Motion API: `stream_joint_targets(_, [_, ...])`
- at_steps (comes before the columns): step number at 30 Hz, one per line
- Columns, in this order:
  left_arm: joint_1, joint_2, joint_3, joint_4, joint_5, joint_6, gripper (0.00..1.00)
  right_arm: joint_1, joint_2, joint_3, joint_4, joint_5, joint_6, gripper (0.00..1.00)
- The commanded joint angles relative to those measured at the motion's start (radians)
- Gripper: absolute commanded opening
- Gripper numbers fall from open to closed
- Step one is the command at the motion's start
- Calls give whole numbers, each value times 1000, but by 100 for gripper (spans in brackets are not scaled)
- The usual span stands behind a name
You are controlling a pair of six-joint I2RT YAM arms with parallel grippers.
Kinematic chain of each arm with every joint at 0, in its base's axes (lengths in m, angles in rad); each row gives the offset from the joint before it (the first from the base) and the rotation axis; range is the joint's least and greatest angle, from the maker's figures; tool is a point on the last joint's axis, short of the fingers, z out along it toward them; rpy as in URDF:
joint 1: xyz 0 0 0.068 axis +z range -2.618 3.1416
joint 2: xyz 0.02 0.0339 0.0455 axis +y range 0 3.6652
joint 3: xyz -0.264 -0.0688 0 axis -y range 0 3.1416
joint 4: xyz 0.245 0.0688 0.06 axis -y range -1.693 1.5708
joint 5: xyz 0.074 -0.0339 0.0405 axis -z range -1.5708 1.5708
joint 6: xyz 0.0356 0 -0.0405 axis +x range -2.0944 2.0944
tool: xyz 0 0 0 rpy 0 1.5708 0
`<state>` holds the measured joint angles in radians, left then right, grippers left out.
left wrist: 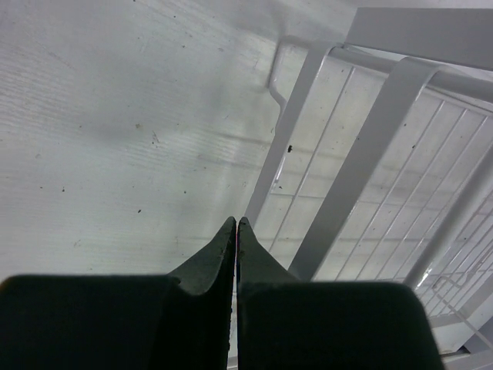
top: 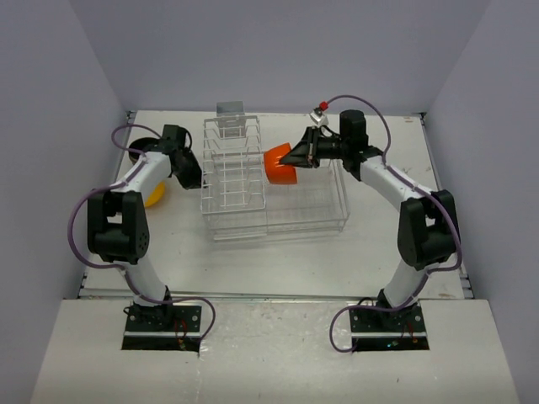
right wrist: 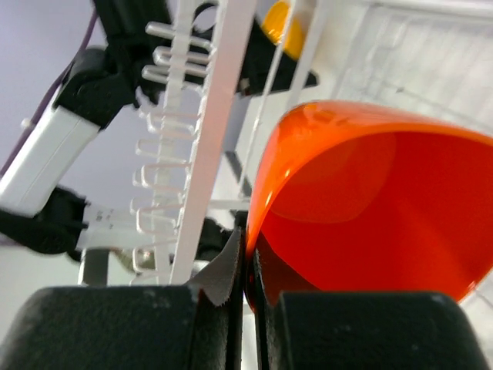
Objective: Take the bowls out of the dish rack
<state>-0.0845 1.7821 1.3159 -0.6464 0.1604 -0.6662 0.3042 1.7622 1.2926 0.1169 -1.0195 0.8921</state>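
Note:
The dish rack [top: 232,181] stands mid-table, its tall slotted section on the left and its low basket [top: 313,212] on the right. My right gripper [top: 296,156] is shut on the rim of the orange-red bowl [top: 280,165], which hangs tilted above the basket beside the tall section. In the right wrist view the rim of the orange-red bowl [right wrist: 370,208] is pinched between the closed fingers of the right gripper [right wrist: 248,248]. A yellow bowl [top: 156,195] lies on the table under my left arm. My left gripper [top: 192,172] is shut and empty just left of the rack [left wrist: 370,154].
A dark round shape [top: 141,145] sits behind the left arm, partly hidden by a cable. A small grey block [top: 230,109] stands behind the rack. The yellow bowl [right wrist: 279,27] and the left arm [right wrist: 46,154] show through the rack's wires [right wrist: 208,116].

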Motion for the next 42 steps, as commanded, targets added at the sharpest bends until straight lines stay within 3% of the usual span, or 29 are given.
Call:
stream_joint_targets(1, [8,-35,-6,-5,-30,37,0,-36,-58,130,-360,114,-234,0])
stream_joint_targets(5, [12,-36,-15,-7,-55,42,1,-37,-72,253,-554,298,-398,0])
stream_joint_targets(14, [34,-32,-30,-2,-85,65,2,-76,-90,523,-798,432,-515,0])
stream_joint_targets(17, [46,-38,-37,-2,-93,74,2,-86,-81,641,-941,595,-550,0])
stream_joint_targets(19, [58,-41,-40,-2,-99,79,3,-88,-63,677,-1006,821,-587,0])
stream_joint_targets(24, [81,-58,-37,-7,-105,100,3,-134,-65,601,-1089,1178,-628,0])
stream_joint_targets(35, [126,-81,38,-44,-91,131,4,-298,37,407,-1097,1355,-565,0])
stream_joint_targets(42, [131,-98,75,-64,-82,139,4,-393,150,389,-1091,1340,-552,0])
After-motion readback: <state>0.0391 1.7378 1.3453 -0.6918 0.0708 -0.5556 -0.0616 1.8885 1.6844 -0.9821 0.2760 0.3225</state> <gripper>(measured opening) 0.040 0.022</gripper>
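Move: The right hand pinches the rim of the orange bowl above the rack's wide right bay, whose middle lies some 3 cm to its left and 19 below. The open table to be reached beyond the rack is about 38 cm to its right, 2 farther out and 19 lower; the rack's tall tier is 20 cm left, 3 farther out. From the left hand, that open spot is roughly 70 cm right, the tall tier 12 right, and the yellow bowl about 18 left and 2 nearer. Sweeping about 35 cm to the right and a little forward, the right arm carries the orange bowl over the rack's right end, first rising some 7 cm, then sinking well below its starting height towards the open table. The wrist turns roughly 90 degrees, from pointing left to pointing down, while the fingers keep their pinch. The left hand, shut and empty, draws about 7 cm left, away from the rack's side towards the yellow bowl. ##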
